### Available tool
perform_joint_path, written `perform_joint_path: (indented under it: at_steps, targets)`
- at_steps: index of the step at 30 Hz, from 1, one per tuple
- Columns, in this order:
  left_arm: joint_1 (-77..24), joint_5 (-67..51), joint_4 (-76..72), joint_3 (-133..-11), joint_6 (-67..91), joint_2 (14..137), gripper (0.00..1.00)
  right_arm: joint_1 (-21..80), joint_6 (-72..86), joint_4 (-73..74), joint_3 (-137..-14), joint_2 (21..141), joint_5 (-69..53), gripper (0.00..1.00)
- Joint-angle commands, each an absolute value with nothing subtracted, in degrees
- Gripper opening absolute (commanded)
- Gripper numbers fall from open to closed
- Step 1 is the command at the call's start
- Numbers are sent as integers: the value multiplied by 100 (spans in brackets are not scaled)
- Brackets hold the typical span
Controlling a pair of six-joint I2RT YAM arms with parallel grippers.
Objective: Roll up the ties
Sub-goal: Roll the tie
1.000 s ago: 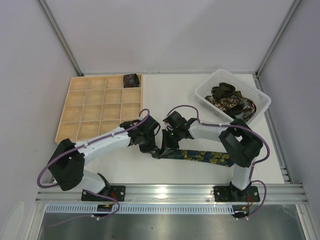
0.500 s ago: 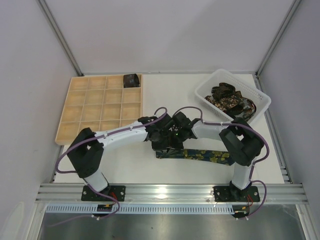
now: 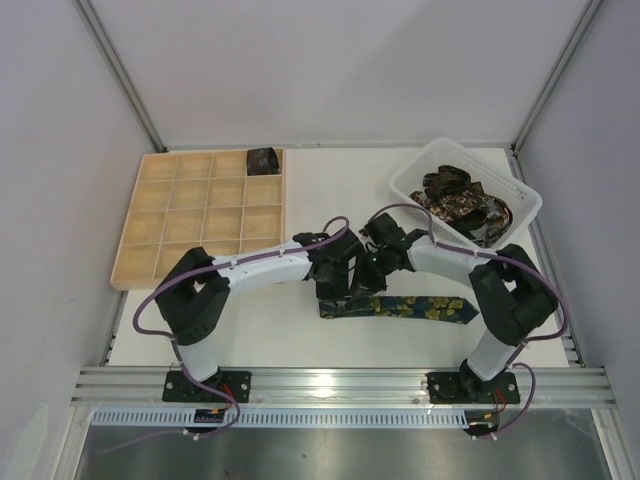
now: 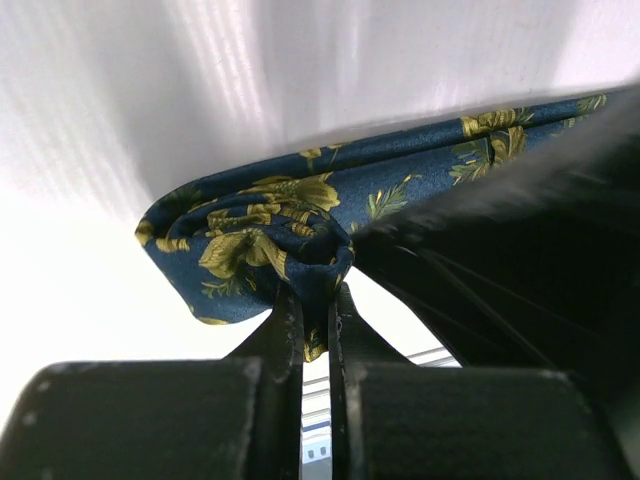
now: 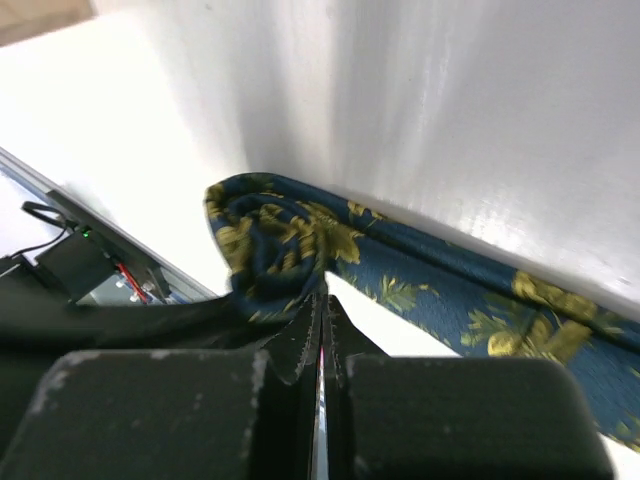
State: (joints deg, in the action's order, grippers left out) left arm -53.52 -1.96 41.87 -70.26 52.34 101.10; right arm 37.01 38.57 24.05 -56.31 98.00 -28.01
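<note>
A navy tie point(image 3: 420, 308) with yellow-green flowers lies flat across the near table, its left end curled into a small roll. My left gripper point(image 3: 337, 292) and right gripper point(image 3: 362, 290) meet over that roll. In the left wrist view the left gripper point(image 4: 316, 315) is shut on a fold of the tie point(image 4: 260, 215), with fabric pinched between the fingers. In the right wrist view the right gripper point(image 5: 322, 295) is fully shut, and its tips touch the underside of the tie's roll point(image 5: 280, 235). More dark ties point(image 3: 458, 200) fill the basket. One rolled tie point(image 3: 263, 159) sits in a tray cell.
The pale wooden grid tray point(image 3: 190, 225) lies at the left. A white slotted basket point(image 3: 405, 185) stands at the back right. White walls with metal posts close in the table. A metal rail runs along the near edge.
Both grippers have moved right together with the tie's rolled end. The left arm has stretched out further, and the flat tie has slid right.
</note>
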Motion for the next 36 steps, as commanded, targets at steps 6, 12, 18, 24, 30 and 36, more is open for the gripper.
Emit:
perform_joint_path:
  at_steps: [6,12,18,24,30,36]
  targets:
    - [-5493,-457,4061,-7427,5019,10573,0,3218,3428,2602,-5195,9229,-2689,0]
    - [-5537,-580,3753,-7348,4913,10512,38,3006,3349,2610,-5010,9088,-2733,0]
    - [-5555,-676,3261,-6909,4834,10064,65,2927,3366,2654,-5273,9070,-3032,0]
    - [-5555,-791,2813,-6540,4746,9634,68,2927,3471,2488,-5379,9079,-3778,0]
    - [-5555,-835,2567,-6372,4588,9413,69,2936,3481,2356,-5221,8991,-4227,0]
    - [-5555,-940,2400,-6354,4535,9474,70,2997,3498,2118,-5045,9281,-4588,0]
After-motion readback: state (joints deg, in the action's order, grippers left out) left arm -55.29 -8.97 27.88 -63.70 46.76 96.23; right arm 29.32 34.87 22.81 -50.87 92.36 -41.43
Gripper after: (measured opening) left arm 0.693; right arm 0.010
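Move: The left fingers still pinch the tie roll, whose middle sits about 2 cm left and 1 cm ahead of them, 1 cm lower. From the closed right fingers the roll is roughly 3 cm left and level fore and aft, 1 cm lower. From the left hand, the flat tie's middle lies some 17 cm right and 1 cm back, the wooden tray's near corner about 13 cm left and 5 cm ahead, both 3 cm down. Left goes 3 cm right, releasing the tie roll; shut right fingers go 5 cm left, then right, rising. ##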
